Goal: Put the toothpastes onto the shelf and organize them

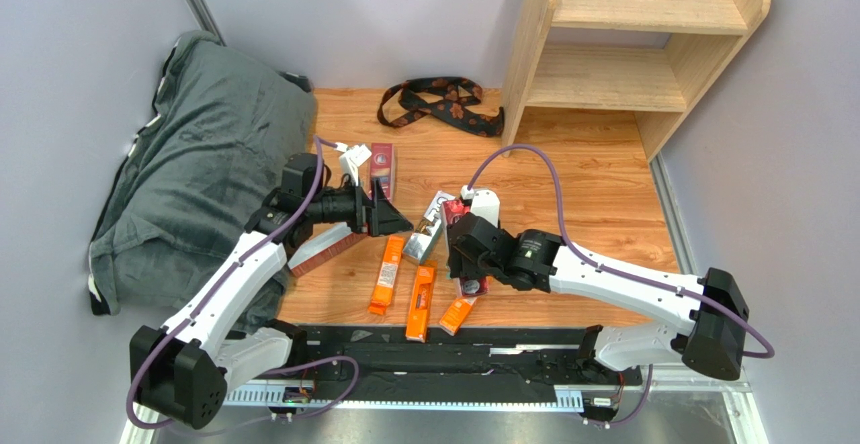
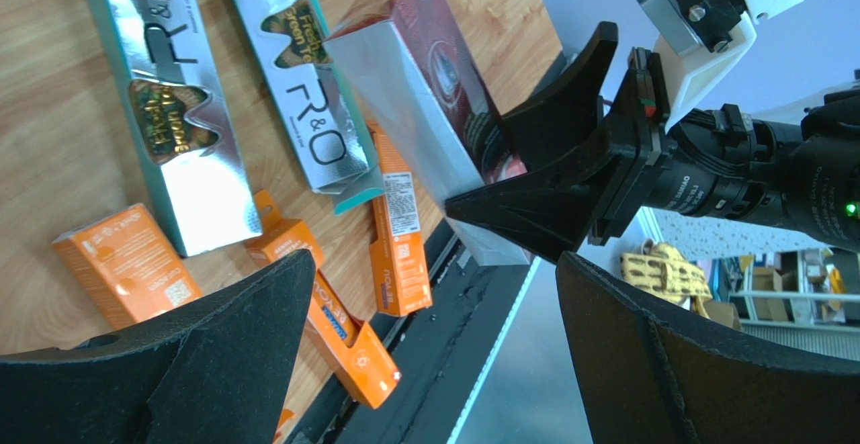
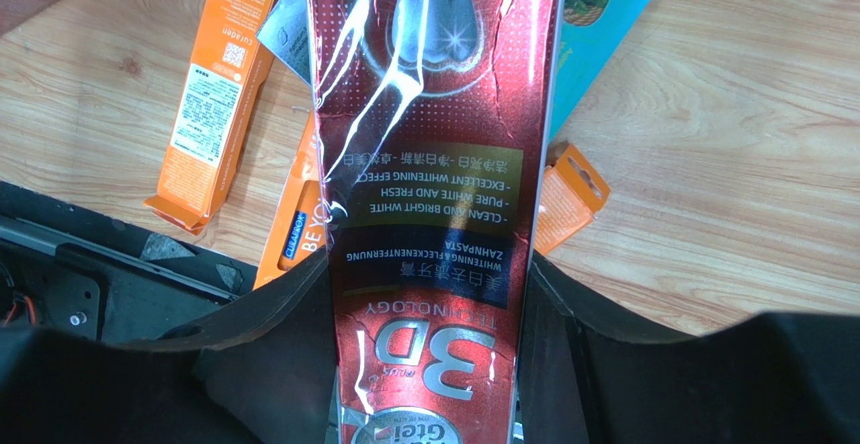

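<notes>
My right gripper (image 1: 467,268) is shut on a dark red "3D" toothpaste box (image 3: 434,192) and holds it well above the floor; in the left wrist view the box (image 2: 444,91) is tilted in the black fingers (image 2: 565,172). My left gripper (image 1: 396,214) is open and empty, its jaws wide apart (image 2: 432,263), beside that box. Two silver and teal boxes (image 2: 172,112) (image 2: 303,81) lie together (image 1: 429,227). Three orange boxes (image 1: 386,275) (image 1: 421,301) (image 1: 457,313) lie near the front. Two more dark red boxes (image 1: 382,167) (image 1: 323,248) lie by the left arm. The wooden shelf (image 1: 606,81) stands far right with nothing on either tier.
A black-and-brown strap (image 1: 439,101) lies on the wooden floor left of the shelf. A grey cushion (image 1: 192,152) fills the left side. A black rail (image 1: 434,348) runs along the near edge. Grey walls close in both sides.
</notes>
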`<state>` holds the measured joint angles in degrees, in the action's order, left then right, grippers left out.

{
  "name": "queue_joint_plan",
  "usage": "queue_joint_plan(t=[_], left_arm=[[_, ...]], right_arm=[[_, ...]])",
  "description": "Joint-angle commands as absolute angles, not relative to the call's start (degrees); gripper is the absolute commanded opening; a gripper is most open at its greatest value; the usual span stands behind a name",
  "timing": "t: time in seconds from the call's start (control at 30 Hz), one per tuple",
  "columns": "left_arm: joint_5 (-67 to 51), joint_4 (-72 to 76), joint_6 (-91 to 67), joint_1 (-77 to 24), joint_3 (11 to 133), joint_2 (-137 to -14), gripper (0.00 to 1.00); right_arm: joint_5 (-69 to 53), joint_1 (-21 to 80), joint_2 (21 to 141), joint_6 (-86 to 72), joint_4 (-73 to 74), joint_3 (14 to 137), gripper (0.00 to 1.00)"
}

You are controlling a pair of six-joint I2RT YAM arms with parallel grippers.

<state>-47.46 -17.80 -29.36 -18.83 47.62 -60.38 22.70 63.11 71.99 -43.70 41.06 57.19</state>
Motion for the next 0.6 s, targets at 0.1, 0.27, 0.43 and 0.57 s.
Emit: queue_joint_plan(t=[0.1,0.27,0.43,0.57], left_arm=[[-45.79,-13.36,-32.25,-23.11,48.08,-62.57,0.99],[-44.30,-10.73,-34.01,-26.71,48.43,-65.03,0.98],[-42.54,-7.65,-35.85,-29.18,48.52,-68.28,0.97],[-42.89,-4.14,-38.40,-29.62,48.43,-71.18,0.96]], right_arm=[[25.66,64.77,72.69,-43.77,39.38,61.79,0.32],[25.93,65.56,73.04,-43.68,39.20,62.66,0.32],[26.19,66.62,72.95,-43.86,39.29,63.81,0.32],[26.28,68.20,73.30,-43.86,39.99,65.38,0.32]])
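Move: The red toothpaste box in the right gripper's grasp has its middle about 13 cm to the right of the left hand, 3 cm back and some 7 cm below. Down on the table, roughly 20 cm below the left hand, the silver box lies 5 cm ahead and 6 cm right, and the left orange box 6 cm back and 4 cm left. From the right hand, the open left gripper is about 13 cm left, 4 cm ahead and 8 cm up. Bring the left gripper about 5 cm to the right and nearly 3 cm down towards the red box, fingers kept wide open and the wrist turned only some 5–10 degrees. Meanwhile keep the right gripper's hold on the box and ease it about 2 cm left and 2 cm up, to meet the left fingers. ##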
